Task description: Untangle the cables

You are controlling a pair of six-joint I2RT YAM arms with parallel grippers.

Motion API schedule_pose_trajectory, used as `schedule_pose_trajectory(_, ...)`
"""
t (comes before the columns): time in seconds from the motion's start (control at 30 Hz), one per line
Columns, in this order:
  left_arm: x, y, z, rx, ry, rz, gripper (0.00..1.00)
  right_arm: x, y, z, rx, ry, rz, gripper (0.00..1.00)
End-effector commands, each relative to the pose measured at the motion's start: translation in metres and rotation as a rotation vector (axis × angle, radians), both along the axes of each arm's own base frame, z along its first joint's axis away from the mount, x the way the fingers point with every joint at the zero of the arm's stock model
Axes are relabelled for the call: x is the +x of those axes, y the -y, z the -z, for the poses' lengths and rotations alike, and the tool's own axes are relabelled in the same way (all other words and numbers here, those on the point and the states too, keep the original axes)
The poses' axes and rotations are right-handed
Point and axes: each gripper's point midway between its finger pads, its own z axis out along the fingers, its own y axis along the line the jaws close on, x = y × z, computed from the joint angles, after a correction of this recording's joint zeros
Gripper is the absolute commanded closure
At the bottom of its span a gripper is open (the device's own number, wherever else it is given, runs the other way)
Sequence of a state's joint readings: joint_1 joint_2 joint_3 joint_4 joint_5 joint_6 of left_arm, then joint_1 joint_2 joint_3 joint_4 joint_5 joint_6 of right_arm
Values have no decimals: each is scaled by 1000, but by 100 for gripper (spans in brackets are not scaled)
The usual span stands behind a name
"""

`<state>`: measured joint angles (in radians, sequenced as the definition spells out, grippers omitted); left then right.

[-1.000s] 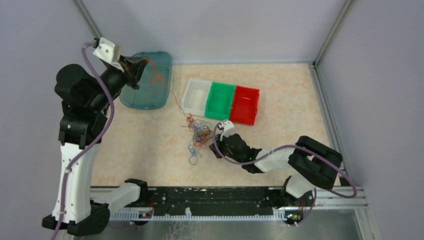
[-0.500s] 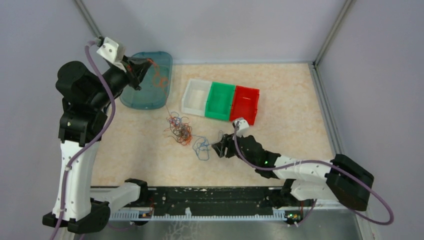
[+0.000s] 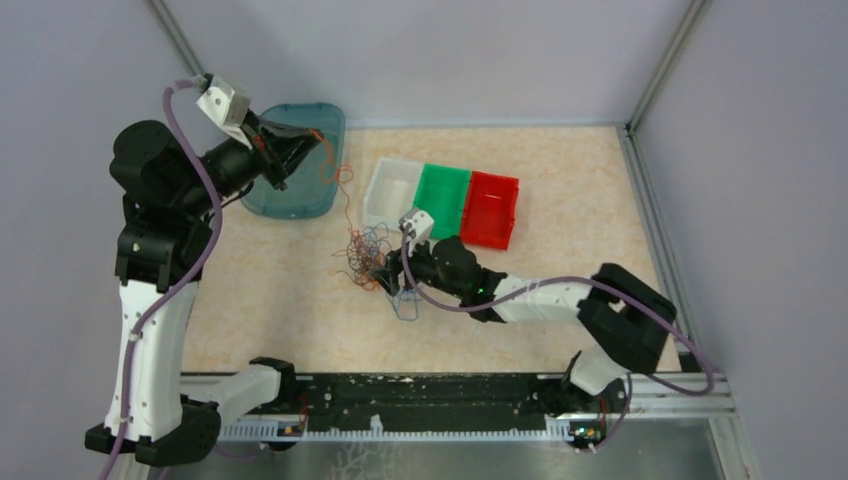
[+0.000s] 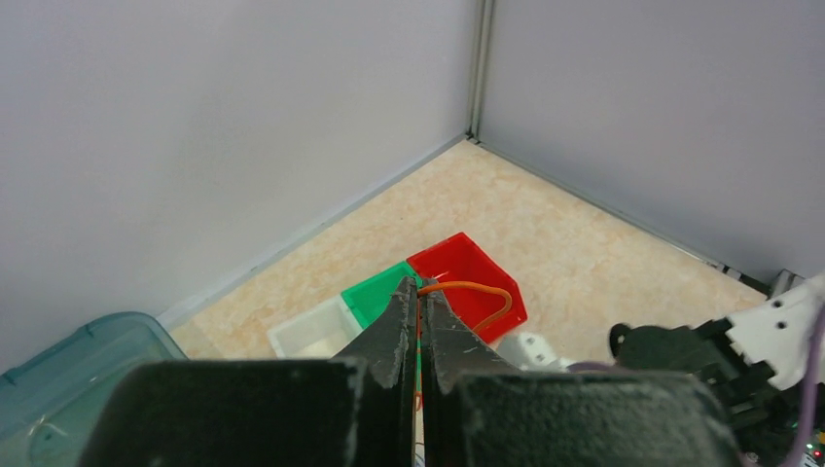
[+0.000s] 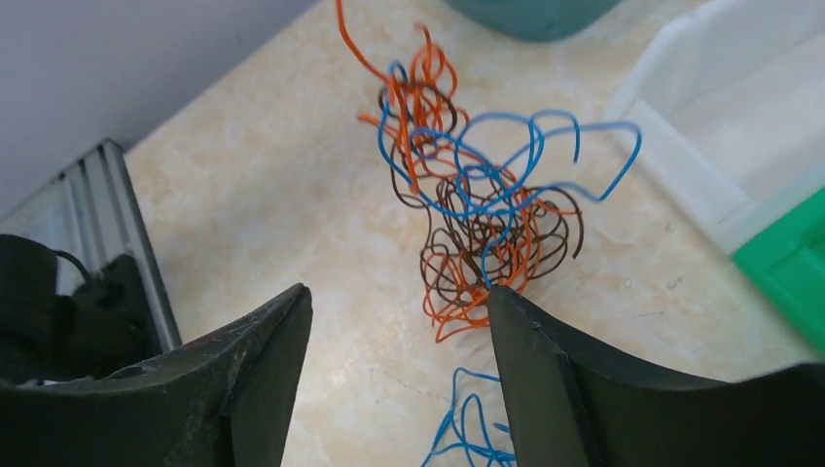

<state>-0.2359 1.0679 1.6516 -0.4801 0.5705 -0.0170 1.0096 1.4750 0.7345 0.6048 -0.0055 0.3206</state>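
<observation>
The cables (image 3: pixel 368 255) lie as a curly knot of blue, orange and dark brown wires left of the bins; the right wrist view shows the knot (image 5: pixel 477 204) just ahead of my fingers. One orange wire (image 3: pixel 342 195) rises from it to my left gripper (image 3: pixel 312 138), which is shut on that wire (image 4: pixel 477 288) above the teal tub. A separate blue cable (image 3: pixel 406 306) lies loose on the table, its loops (image 5: pixel 467 428) between my right fingers. My right gripper (image 3: pixel 392 270) stands open at the knot's near side, one fingertip (image 5: pixel 501 302) touching its edge.
White (image 3: pixel 392 192), green (image 3: pixel 441 200) and red (image 3: pixel 490 208) bins stand in a row behind the knot. A teal tub (image 3: pixel 300 195) sits at the back left under the left arm. Walls close in the table at the back and on the right.
My right gripper drew a blue cable out of the knot to the right, opened and let it drop, then swung back left to the knot. The left gripper shifted slightly right, still holding the orange wire.
</observation>
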Motion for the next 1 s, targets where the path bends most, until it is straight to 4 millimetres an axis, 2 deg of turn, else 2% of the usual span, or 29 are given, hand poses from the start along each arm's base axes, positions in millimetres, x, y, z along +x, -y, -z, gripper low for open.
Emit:
schedule_pose_trajectory(0.0,-18,6,-18,-41,7,61,100,15,-30,-8,27,104,-69,32)
schedule_pose_trajectory(0.13,-23,6,-21,-47,6,67,100,23,-51,6,70,107,-86,32)
schedule_pose_trajectory(0.23,-24,6,-24,-50,8,67,100,36,-63,21,61,91,-47,33)
schedule_pose_trajectory(0.3,-26,6,-26,-53,7,69,100,46,-69,32,41,92,-3,37)
schedule_pose_trajectory(0.37,-28,6,-27,-56,9,70,100,54,-72,44,19,90,38,46)
schedule_pose_trajectory(0.43,-29,5,-29,-57,13,65,100,61,-68,50,11,86,88,69)
schedule_pose_trajectory(0.53,-31,2,-31,-47,30,51,100,62,-54,52,8,80,142,100)
schedule_pose_trajectory(0.67,-28,-6,-38,-41,79,-5,100,58,-23,54,-2,56,222,100)
schedule_pose_trajectory(0.8,-19,-27,-59,-40,188,-139,100,50,10,66,-23,-12,307,100)
schedule_pose_trajectory(0.97,-12,-63,-96,-30,379,-356,100,32,46,101,-67,-142,376,100)
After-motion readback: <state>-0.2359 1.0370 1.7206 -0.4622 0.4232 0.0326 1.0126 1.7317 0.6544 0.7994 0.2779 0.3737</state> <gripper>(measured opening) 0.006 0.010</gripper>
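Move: The cable tangle hangs by the orange cable from the left hand, its middle about 5 cm ahead of the right hand's open fingers, 5 cm to their left and 11 cm below. A loose blue loop lies near the table almost under that hand, some 2 cm to its right. The white bin is about 26 cm ahead. From the left hand the tangle lies roughly 2 cm ahead, 7 cm right and 44 cm below. The right hand sinks about 8 cm while reaching left and forward into the hanging tangle, shuts its open fingers to pinch orange and brown strands there, then drags them some 8 cm to the right, easing slightly back and down and turning about 15 degrees clockwise. The left hand, still gripping the orange cable high up, first eases about 2 cm back and up, then swings left and farther up to end some 4 cm higher, its fingers tipping up a little. ##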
